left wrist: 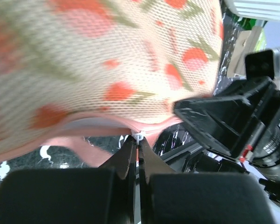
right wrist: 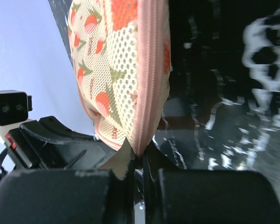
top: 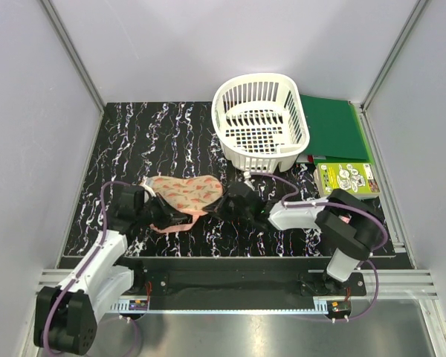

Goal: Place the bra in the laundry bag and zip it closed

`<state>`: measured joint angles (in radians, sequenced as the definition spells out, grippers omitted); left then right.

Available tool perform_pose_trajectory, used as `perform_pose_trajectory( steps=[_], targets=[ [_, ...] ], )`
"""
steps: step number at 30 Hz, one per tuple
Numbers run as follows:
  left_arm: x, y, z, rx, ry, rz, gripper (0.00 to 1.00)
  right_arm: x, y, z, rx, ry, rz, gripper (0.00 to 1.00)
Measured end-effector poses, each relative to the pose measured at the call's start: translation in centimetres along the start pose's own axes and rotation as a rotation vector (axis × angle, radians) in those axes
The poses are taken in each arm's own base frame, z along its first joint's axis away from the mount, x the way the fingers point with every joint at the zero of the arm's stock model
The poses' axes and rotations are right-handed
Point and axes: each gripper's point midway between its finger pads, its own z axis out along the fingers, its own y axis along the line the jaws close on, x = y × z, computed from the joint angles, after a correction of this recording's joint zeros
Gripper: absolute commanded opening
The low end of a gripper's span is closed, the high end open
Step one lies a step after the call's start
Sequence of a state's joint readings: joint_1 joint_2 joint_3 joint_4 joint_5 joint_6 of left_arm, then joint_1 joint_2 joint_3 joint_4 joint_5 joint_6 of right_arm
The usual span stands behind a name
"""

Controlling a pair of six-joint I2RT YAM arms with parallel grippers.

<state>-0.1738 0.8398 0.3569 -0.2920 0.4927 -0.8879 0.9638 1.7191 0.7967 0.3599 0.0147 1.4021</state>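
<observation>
The laundry bag [top: 184,192] lies on the black marbled mat between my two grippers; its peach mesh with a red-and-green print fills the left wrist view [left wrist: 107,70]. My left gripper [top: 163,213] is at the bag's near-left edge, shut on a small white zipper pull [left wrist: 138,136] on the pink trim, jaws pressed together [left wrist: 138,143]. My right gripper [top: 224,205] is at the bag's right end, shut on the pink zipper trim [right wrist: 147,93], which runs down into the jaws [right wrist: 139,156]. The bra is out of view. A loose pink strap [top: 180,225] curls under the bag's near edge.
A white slotted basket [top: 217,111] stands at the back right of the mat [top: 134,141]. A green folder [top: 334,126] and a printed booklet [top: 347,178] lie to its right. Grey walls close in left, right and behind. The grippers sit close together.
</observation>
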Motion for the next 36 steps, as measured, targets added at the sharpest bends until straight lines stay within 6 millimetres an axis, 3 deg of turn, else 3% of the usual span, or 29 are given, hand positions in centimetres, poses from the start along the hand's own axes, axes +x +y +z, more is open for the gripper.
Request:
perform_pose_trajectory(
  steps=[6,9,12,16,21,24,28,32,36],
  targets=[
    [-3.4,2.9,-0.8,-0.073,-0.101,-0.061,0.0,-2.9,-2.7,-2.2,0.034,-0.046,-0.004,0.01],
    [-4.7,4.0,-1.4,-0.103,-0.14,-0.088,0.0,-4.3,-4.6,-3.0,0.061,-0.036,-0.04,0.12],
    [-4.6,3.9,-1.4,-0.097,-0.129,-0.08,0.0,-4.8,-5.0,-3.3,0.064,0.016,-0.103,0.31],
    [-4.5,3.3,-1.7,-0.072,-0.133,-0.067,0.0,-4.3,-3.6,-2.6,0.041,0.108,-0.207,0.64],
    [-2.2,0.6,-2.0,0.018,-0.112,0.003,0.0,-3.0,-2.5,-2.5,0.032,0.151,-0.198,0.85],
    [0.1,-1.1,-2.2,0.079,-0.069,0.041,0.0,0.0,-2.5,-3.1,0.065,0.181,-0.186,0.89],
    [1.8,-1.9,-2.3,0.111,-0.028,0.042,0.0,5.0,-0.3,-5.5,0.025,0.228,-0.129,0.89],
    [2.9,-2.2,-2.3,0.109,0.003,0.039,0.0,5.7,-0.2,-6.7,0.01,0.199,-0.009,0.89],
    [3.7,-2.2,-2.3,0.107,0.019,0.043,0.0,4.7,0.0,-6.3,0.013,0.141,0.06,0.76]
  ],
)
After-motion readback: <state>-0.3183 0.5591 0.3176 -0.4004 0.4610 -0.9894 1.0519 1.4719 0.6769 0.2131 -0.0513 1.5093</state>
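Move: The left fingers already pinch the zip pull, with the middle of the laundry bag about 5 cm ahead of that hand, level with it sideways and some 5 cm lower. The right fingers are already shut on the bag's pink rim; from them the bag's middle lies about 3 cm ahead, 6 cm left and 5 cm down, the zip pull 3 cm back and 6 cm left, the pink strap 5 cm back and 4 cm left, the white basket roughly 22 cm ahead and 14 cm right. The hands first draw apart, the right dragging the pinched rim about 7 cm to the right and slightly down while the left, keeping its pinch on the zip pull, goes some 6 cm left and a little forward. The right then opens wide, lets go of the rim, comes a few centimetres left and sweeps about 9 cm back towards the base while rising, ending open near the bag's near edge, as the left brings the pull back to the right, towards the base and a few centimetres up. ##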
